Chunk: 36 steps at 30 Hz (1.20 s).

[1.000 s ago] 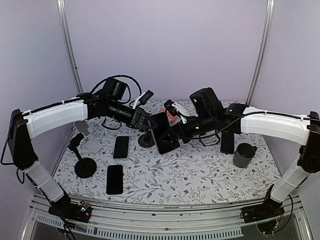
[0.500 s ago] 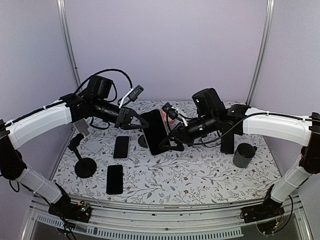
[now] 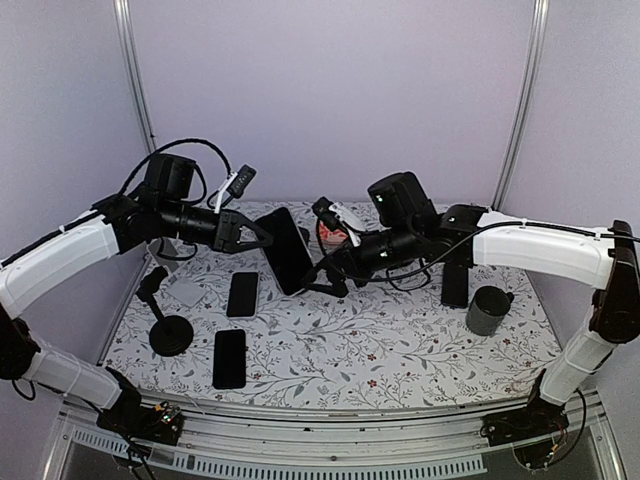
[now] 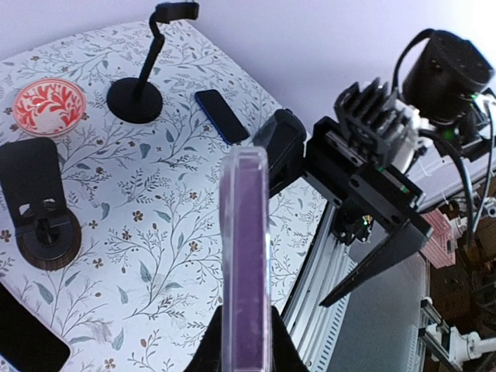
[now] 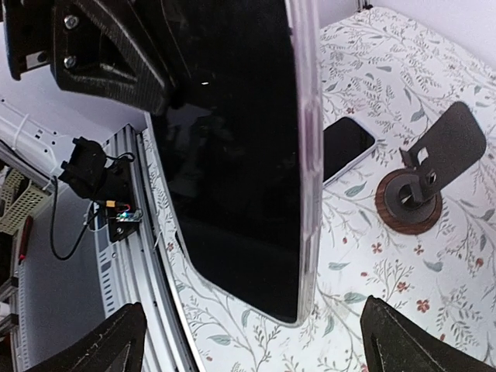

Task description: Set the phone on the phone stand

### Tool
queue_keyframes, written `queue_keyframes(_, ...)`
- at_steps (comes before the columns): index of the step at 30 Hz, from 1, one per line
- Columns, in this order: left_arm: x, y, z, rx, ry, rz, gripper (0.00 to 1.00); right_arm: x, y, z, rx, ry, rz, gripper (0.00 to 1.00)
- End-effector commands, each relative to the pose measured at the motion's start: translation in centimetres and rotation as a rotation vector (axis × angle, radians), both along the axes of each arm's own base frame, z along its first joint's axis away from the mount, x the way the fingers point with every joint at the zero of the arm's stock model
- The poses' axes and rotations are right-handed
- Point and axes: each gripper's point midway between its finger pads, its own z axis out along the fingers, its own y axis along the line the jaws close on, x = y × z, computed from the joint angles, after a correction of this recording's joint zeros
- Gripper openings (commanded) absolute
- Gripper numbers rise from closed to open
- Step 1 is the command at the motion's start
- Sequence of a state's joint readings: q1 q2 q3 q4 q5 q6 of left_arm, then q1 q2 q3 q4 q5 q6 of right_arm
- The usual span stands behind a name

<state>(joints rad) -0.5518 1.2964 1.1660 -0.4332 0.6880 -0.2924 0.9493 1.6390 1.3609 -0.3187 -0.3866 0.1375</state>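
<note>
My left gripper [image 3: 250, 235] is shut on the phone [image 3: 285, 250], a dark slab in a clear case held on edge above the table. In the left wrist view the phone [image 4: 244, 256] shows edge-on and purple, rising from my left gripper [image 4: 244, 353]. My right gripper [image 3: 328, 262] stands open just right of it. From the right wrist the phone's black screen [image 5: 232, 155] fills the view ahead of the wide-apart right gripper [image 5: 263, 341], untouched by its fingertips. The phone stand [image 5: 422, 182], a black plate on a round wooden base [image 4: 43, 225], sits on the table beyond; the top view hides it.
Two more phones [image 3: 242, 293] [image 3: 229, 357] lie flat at the left. A gooseneck holder [image 3: 165, 320] stands near the left edge, beside a grey card [image 3: 185, 290]. A red patterned bowl [image 3: 335, 235] is at the back, a grey cup [image 3: 487, 310] and a flat black slab [image 3: 455, 285] at the right.
My left arm has drawn back to the left, carrying the phone to in front of the stand. My right gripper followed it leftward and stands open off the phone.
</note>
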Motion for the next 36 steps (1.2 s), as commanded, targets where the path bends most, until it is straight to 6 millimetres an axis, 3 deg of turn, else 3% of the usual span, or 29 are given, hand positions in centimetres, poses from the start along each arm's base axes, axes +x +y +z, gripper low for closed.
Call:
queue_keyframes(1, 1.0, 1.2, 2.9, -0.08, -0.048, 0.113, 0.0, 2.2, 1.9, 0.3, -0.072, -0.132, -0.083, 0.99)
queue_keyframes(8, 1.1, 2.4, 3.6, -0.109, -0.036, 0.165, 0.0, 2.1, 4.3, 1.1, -0.063, -0.176, -0.037, 0.99)
queue_keyframes(21, 0.8, 3.0, 4.5, -0.153, 0.014, 0.175, 0.0, 2.4, 6.8, -0.4, -0.168, -0.287, -0.029, 1.0)
queue_keyframes(29, 0.8, 3.1, 4.1, -0.153, 0.037, 0.175, 0.0, 3.3, 6.5, 0.1, -0.171, -0.313, -0.078, 0.66)
queue_keyframes(30, 0.7, 3.1, 4.0, -0.153, 0.041, 0.174, 0.02, 3.4, 6.5, 0.3, -0.167, -0.318, -0.087, 0.64)
queue_keyframes(34, 1.0, 3.3, 3.4, -0.142, 0.059, 0.199, 0.36, 3.7, 6.5, 1.5, -0.135, -0.327, -0.118, 0.58)
queue_keyframes(36, 1.2, 3.6, 3.2, -0.135, 0.057, 0.222, 0.46, 3.8, 6.6, 1.7, -0.126, -0.327, -0.125, 0.57)
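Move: The phone, still pinched by the left hand on one long edge, has its middle about 5 cm left of the open right hand, 3 cm ahead and 1 cm higher; from the left hand it is some 4 cm to the right and 2 cm lower. The nearest phone stand is about 15 cm ahead of the right hand, 6 cm left and 15 cm below. A flat phone lies 20 cm left of the right hand, 10 cm ahead and 20 cm down. The phone changes hands in the air: the left hand carries it about 3 cm left and 2 cm up, turning slightly counter-clockwise, then stops. The open right hand follows some 6 cm left and a little forward, rolling and dipping its fingertips, and closes across the phone's width at its near end. With the right grip set, the left fingers start opening. ##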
